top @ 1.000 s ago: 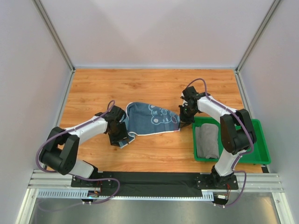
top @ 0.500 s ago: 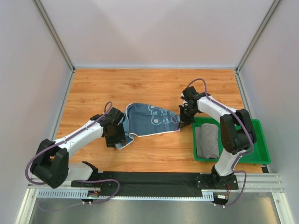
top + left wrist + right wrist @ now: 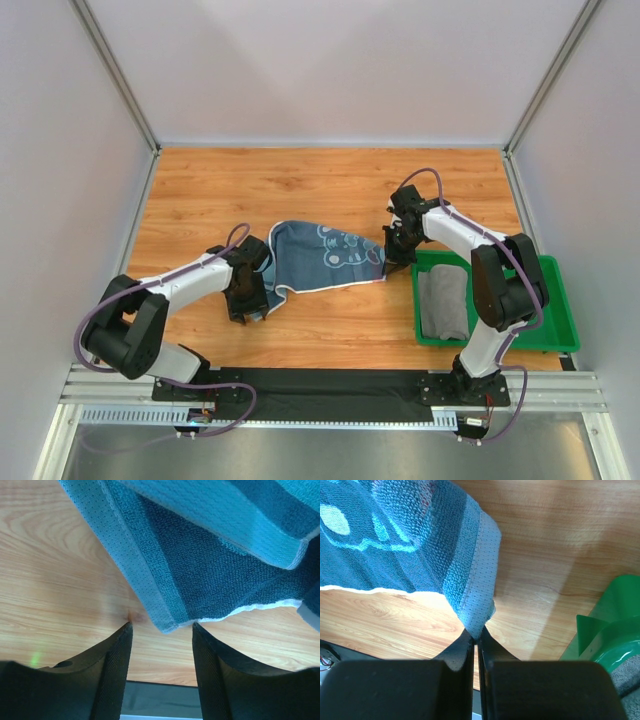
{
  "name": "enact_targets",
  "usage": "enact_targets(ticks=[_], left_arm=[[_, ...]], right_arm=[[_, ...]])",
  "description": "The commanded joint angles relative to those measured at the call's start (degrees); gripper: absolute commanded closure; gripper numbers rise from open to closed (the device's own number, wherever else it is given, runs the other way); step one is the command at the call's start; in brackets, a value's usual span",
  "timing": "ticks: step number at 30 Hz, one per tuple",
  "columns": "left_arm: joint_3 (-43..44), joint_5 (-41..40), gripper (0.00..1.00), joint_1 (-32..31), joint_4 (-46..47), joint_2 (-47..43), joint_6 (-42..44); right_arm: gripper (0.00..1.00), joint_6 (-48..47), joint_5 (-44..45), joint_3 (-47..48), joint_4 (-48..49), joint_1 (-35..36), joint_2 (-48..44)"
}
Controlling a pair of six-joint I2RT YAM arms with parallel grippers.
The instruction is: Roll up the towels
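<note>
A blue towel (image 3: 325, 255) with a white cartoon print lies stretched across the middle of the table. My right gripper (image 3: 393, 252) is shut on its right corner, and in the right wrist view the hem (image 3: 480, 605) is pinched between my fingertips (image 3: 477, 636). My left gripper (image 3: 246, 300) stands open at the towel's crumpled left end. In the left wrist view the towel's (image 3: 210, 575) corner tip lies on the wood just between my fingertips (image 3: 161, 626), unclamped. A folded grey towel (image 3: 443, 303) lies in the green tray.
The green plastic tray (image 3: 545, 335) sits at the right near edge, just right of my right gripper; its rim (image 3: 607, 625) shows in the right wrist view. A black strip (image 3: 330, 380) runs along the table's near edge. Walls enclose the other sides.
My left arm has swung out and back, and its gripper now sits slightly nearer the front edge, still open by the towel's left corner. The right arm and its grip are unchanged.
</note>
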Motion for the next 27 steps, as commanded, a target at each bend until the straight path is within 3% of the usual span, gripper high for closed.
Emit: enact_targets(ticks=[1, 4, 11, 27], left_arm=[[0.3, 0.0, 0.44, -0.2, 2.7, 2.5, -0.2], [0.2, 0.3, 0.55, -0.2, 3.4, 3.9, 0.1], [0.3, 0.0, 1.00, -0.2, 4.6, 4.0, 0.8], [16.9, -8.0, 1.00, 1.5, -14.7, -12.9, 8.8]], right_arm=[[1.00, -0.8, 0.6, 0.0, 0.3, 0.4, 0.1], [1.00, -0.8, 0.6, -0.1, 0.2, 0.3, 0.2], [1.00, -0.9, 0.5, -0.4, 0.3, 0.3, 0.2], [1.00, -0.4, -0.7, 3.2, -4.8, 0.3, -6.8]])
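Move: The towel's near left corner lies flat practically between the left fingertips, about 1 cm below them and at most 1 cm farther out. The bend where the folded-over flap meets the near hem is some 6 cm to the right and 4 cm ahead of the left hand; the bear print is about 17 cm right and 15 cm ahead. From the right hand, already holding the other end, that left corner lies roughly 23 cm left, 11 cm back and 4 cm lower. Shut the left gripper on the towel's near left corner where it stands, almost flat on the table, then lift the pinched corner about 9 cm with some 5 cm of forward travel, letting the fingertips swing forward about 15 degrees. Keep the right fingers shut on their corner, holding still until the last instant, then start raising it by a centimetre or two. ##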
